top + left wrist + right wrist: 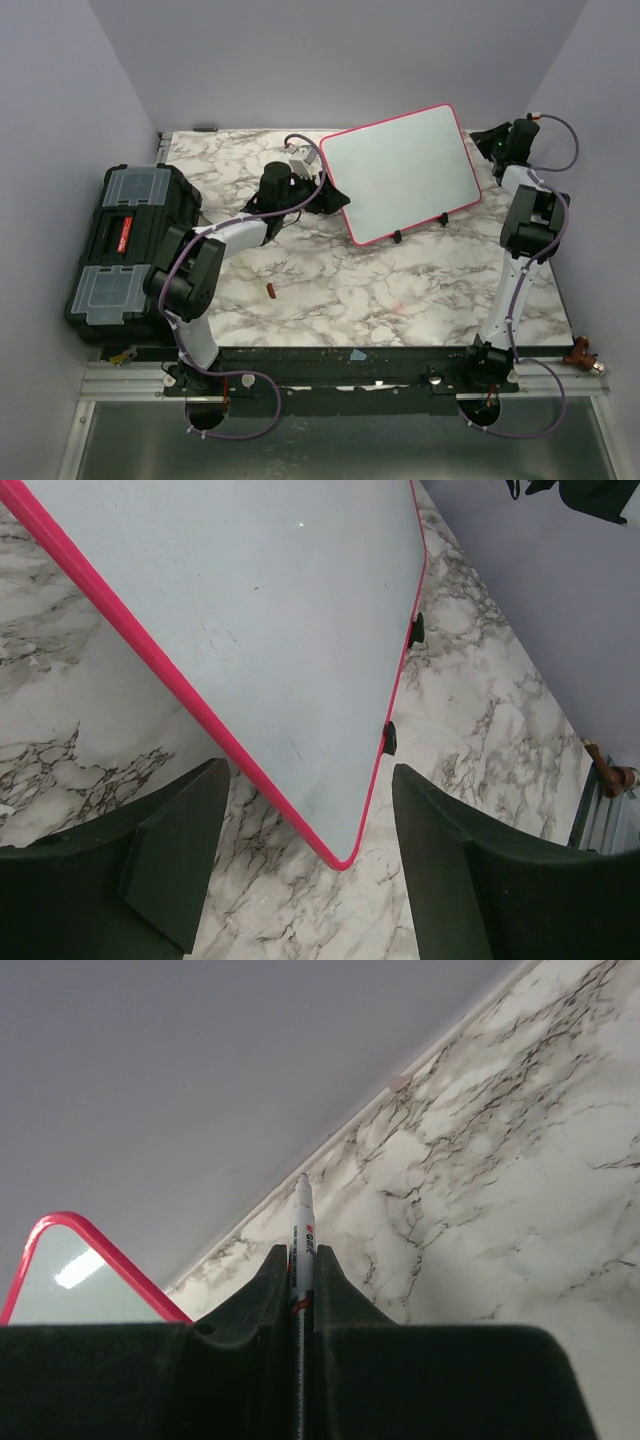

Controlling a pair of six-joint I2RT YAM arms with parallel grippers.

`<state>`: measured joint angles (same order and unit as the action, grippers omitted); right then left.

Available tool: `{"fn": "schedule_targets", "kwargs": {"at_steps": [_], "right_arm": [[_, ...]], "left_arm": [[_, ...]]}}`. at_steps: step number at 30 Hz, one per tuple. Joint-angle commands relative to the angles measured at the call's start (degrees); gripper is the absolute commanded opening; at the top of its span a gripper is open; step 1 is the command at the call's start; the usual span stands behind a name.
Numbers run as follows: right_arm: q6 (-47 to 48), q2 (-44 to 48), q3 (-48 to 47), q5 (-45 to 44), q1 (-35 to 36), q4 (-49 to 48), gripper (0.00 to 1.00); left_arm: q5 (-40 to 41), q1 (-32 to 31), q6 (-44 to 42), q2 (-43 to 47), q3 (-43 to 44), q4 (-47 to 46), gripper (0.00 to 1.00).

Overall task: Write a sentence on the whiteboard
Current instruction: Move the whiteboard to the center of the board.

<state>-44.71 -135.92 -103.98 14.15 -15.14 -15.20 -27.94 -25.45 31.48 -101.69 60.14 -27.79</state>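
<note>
The whiteboard (400,170), glossy white with a pink-red rim, stands tilted on small black feet at the back centre of the marble table. Its face (270,610) is blank; the sentence does not show on it. My left gripper (325,195) is at the board's lower left corner. Its jaws are open, and the corner sits in the gap (308,780) without touching either finger. My right gripper (490,140) is at the far right back by the wall, shut (302,1255) on a white marker (303,1215) whose tip sticks out beyond the fingers. One corner of the whiteboard (70,1280) shows at its left.
A black toolbox (125,240) with clear lid compartments fills the table's left edge. A small red cap (270,291) lies on the marble in front of the left arm. Two black feet (417,630) clip to the board's lower rim. Grey walls close in on three sides.
</note>
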Motion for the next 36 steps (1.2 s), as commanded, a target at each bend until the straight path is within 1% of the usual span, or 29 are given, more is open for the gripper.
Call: {"fn": "schedule_targets", "kwargs": {"at_steps": [1, 5, 8, 11, 15, 20, 27, 36], "right_arm": [[0.9, -4.6, -3.9, 9.1, -0.5, 1.6, 0.01], [0.9, -6.8, -5.9, 13.9, -0.5, 2.9, 0.01], [1.2, -6.7, -4.9, 16.0, -0.5, 2.4, 0.01], [1.5, -5.9, -2.9, 17.4, -0.5, 2.1, 0.01], [1.4, -4.1, 0.5, 19.2, -0.5, 1.1, 0.01], [0.5, -1.4, 6.4, 20.8, -0.5, -1.4, 0.01], [-0.2, 4.0, 16.0, 21.6, -0.5, -4.7, 0.01], [-2.8, 10.5, 28.9, 23.4, -0.5, -11.3, 0.01]], "left_arm": [[-3.0, 0.5, 0.3, -2.1, 1.2, -1.9, 0.66], [-4.2, 0.6, 0.4, -3.2, 1.3, -2.6, 0.62], [-5.4, 0.6, 0.5, -4.0, 1.7, -3.1, 0.55], [-6.0, 0.6, 0.4, -4.4, 1.6, -3.3, 0.49], [-6.4, 0.6, 0.2, -4.7, 1.3, -3.5, 0.44], [-7.4, 0.6, 0.0, -5.5, 1.6, -3.2, 0.35], [-8.1, 0.6, -0.4, -6.7, 1.8, -2.8, 0.31], [-9.1, 0.6, -0.6, -6.3, 0.4, -3.6, 0.3]]}}
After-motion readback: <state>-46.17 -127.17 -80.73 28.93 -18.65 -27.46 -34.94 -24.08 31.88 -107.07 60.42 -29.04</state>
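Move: The left hand, open, stands just above the whiteboard's left edge; the board's middle is about 10 cm ahead, 17 cm to its right and 6 cm lower. From this hand the first black clip is 13 cm right and 7 cm back, the second 26 cm right and 2 cm back. The right hand, holding the marker off the board's far right corner, has the board's middle some 9 cm back, 22 cm left and 6 cm below. Down and about 3 cm left goes the right hand, swinging some 10 degrees counter-clockwise with the marker still gripped; it then draws back roughly 7 cm along the whiteboard's right edge, dipping before it rises, and seems to bear on that edge. The left hand sinks 3.5 cm to the left edge, its fingers closing by about half against it but not shut. ##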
